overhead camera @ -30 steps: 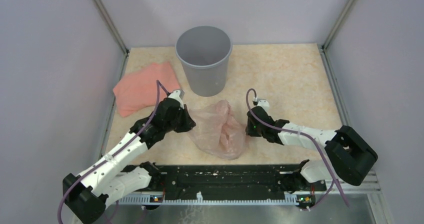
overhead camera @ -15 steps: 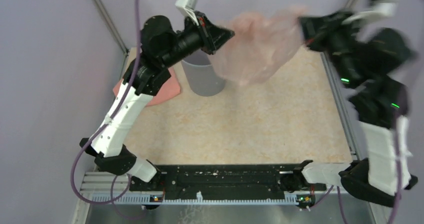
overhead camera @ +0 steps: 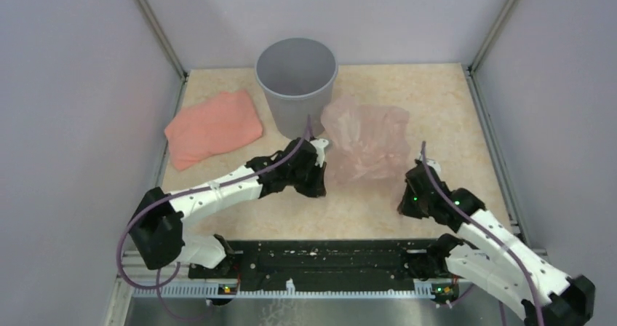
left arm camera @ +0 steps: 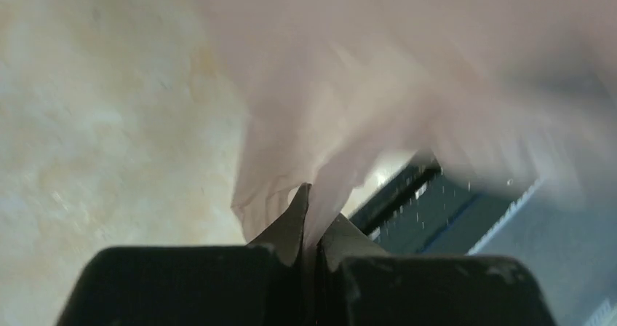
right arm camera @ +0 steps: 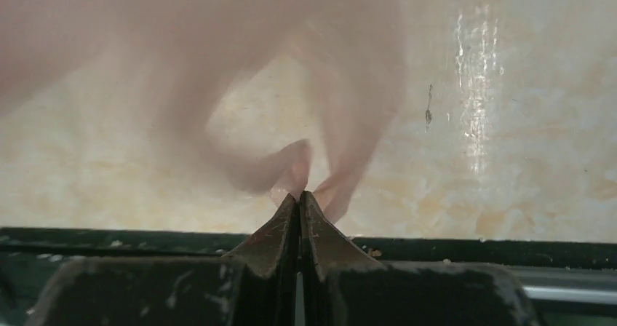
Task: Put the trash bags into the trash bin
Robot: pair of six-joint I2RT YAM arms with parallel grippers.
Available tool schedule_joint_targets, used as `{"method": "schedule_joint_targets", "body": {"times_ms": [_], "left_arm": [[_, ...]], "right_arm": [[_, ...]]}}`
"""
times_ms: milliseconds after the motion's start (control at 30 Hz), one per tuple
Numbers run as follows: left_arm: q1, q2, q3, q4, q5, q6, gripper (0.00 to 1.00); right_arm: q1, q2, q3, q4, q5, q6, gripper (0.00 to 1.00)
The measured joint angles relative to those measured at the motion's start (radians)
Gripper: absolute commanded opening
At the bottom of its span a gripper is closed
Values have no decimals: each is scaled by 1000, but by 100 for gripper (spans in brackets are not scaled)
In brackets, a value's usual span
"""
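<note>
The trash bag (overhead camera: pixel 364 142), a pale-pink crinkly film, is bunched just right of the grey round trash bin (overhead camera: pixel 296 86), which stands upright at the back of the table. My left gripper (overhead camera: pixel 321 172) sits at the bag's left lower edge. In the left wrist view it (left arm camera: pixel 313 209) is shut, with the film (left arm camera: pixel 349 108) running down between its fingers. My right gripper (overhead camera: pixel 407 191) is at the bag's lower right. In the right wrist view it (right arm camera: pixel 300 195) is shut, and folds of the film (right arm camera: pixel 218 86) gather into its tips.
A folded salmon cloth (overhead camera: pixel 213 127) lies left of the bin near the left wall. The black base rail (overhead camera: pixel 327 260) runs along the near edge. Purple-grey walls with metal posts close in the table on three sides.
Half a second ago both arms held the bag stretched high above the bin. Now both are low over the table, with the bag between them to the right of the bin.
</note>
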Motion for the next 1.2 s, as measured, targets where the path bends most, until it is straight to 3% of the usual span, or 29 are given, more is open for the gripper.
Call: {"method": "schedule_joint_targets", "body": {"times_ms": [67,167,233,400,433,467,533,567,600,633,733,867,933,1000,1200], "left_arm": [[-47,-21,-42,-116,-13,-11,0],[-109,-103,74,-180,-27,-12,0],[-126,-119,267,-204,-39,4,0],[-130,-31,946,-130,-79,80,0],[-130,-24,1017,-105,-85,91,0],[-131,-22,1065,-82,-92,101,0],[-134,-53,1057,-40,-114,116,0],[-134,-74,1011,-13,-122,118,0],[-134,-100,937,27,-129,117,0],[-133,-129,824,65,-134,108,0],[-141,-119,506,121,-132,53,0],[-208,46,74,88,-141,-48,0],[-255,70,-62,-12,-151,-82,0],[-296,26,-100,-98,-166,-106,0],[-317,-224,41,-72,-247,-127,0]], "right_arm": [[-2,-80,41,-136,3,19,0],[-1,-48,443,-216,28,-5,0],[-1,64,807,-213,55,-51,0],[-1,435,1757,-271,74,-180,0],[0,500,1924,-256,61,-200,0],[-1,505,1953,-225,60,-211,0],[-1,393,1778,-156,53,-224,0],[-1,287,1599,-102,53,-224,0],[-1,120,1309,-58,68,-215,0],[-1,93,1263,-64,72,-212,0],[-2,-82,768,-12,112,-146,0],[0,-117,179,-90,83,-23,0],[0,-158,93,-202,64,20,0],[0,-233,136,-261,66,40,0],[-1,-208,595,-264,113,14,0]]}}
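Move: Both shut grippers already hold the pink bag by its rim, and its billowing body stands about 18 cm ahead and 14 cm right of the left gripper, and 20 cm ahead and 7 cm left of the right one. From the left gripper the trash bin stands roughly 35 cm ahead and 7 cm left; the flat salmon bag lies 34 cm ahead, 36 cm left and 15 cm down. Keep both grippers shut on the pink bag's rim and flap it: swing both up together, about 50 cm, tilting the fingers upward, then whip them back down, left to below its start and right to just above. Rise again, some 15 cm, ending with the left also drawn about 8 cm back from the bin. ##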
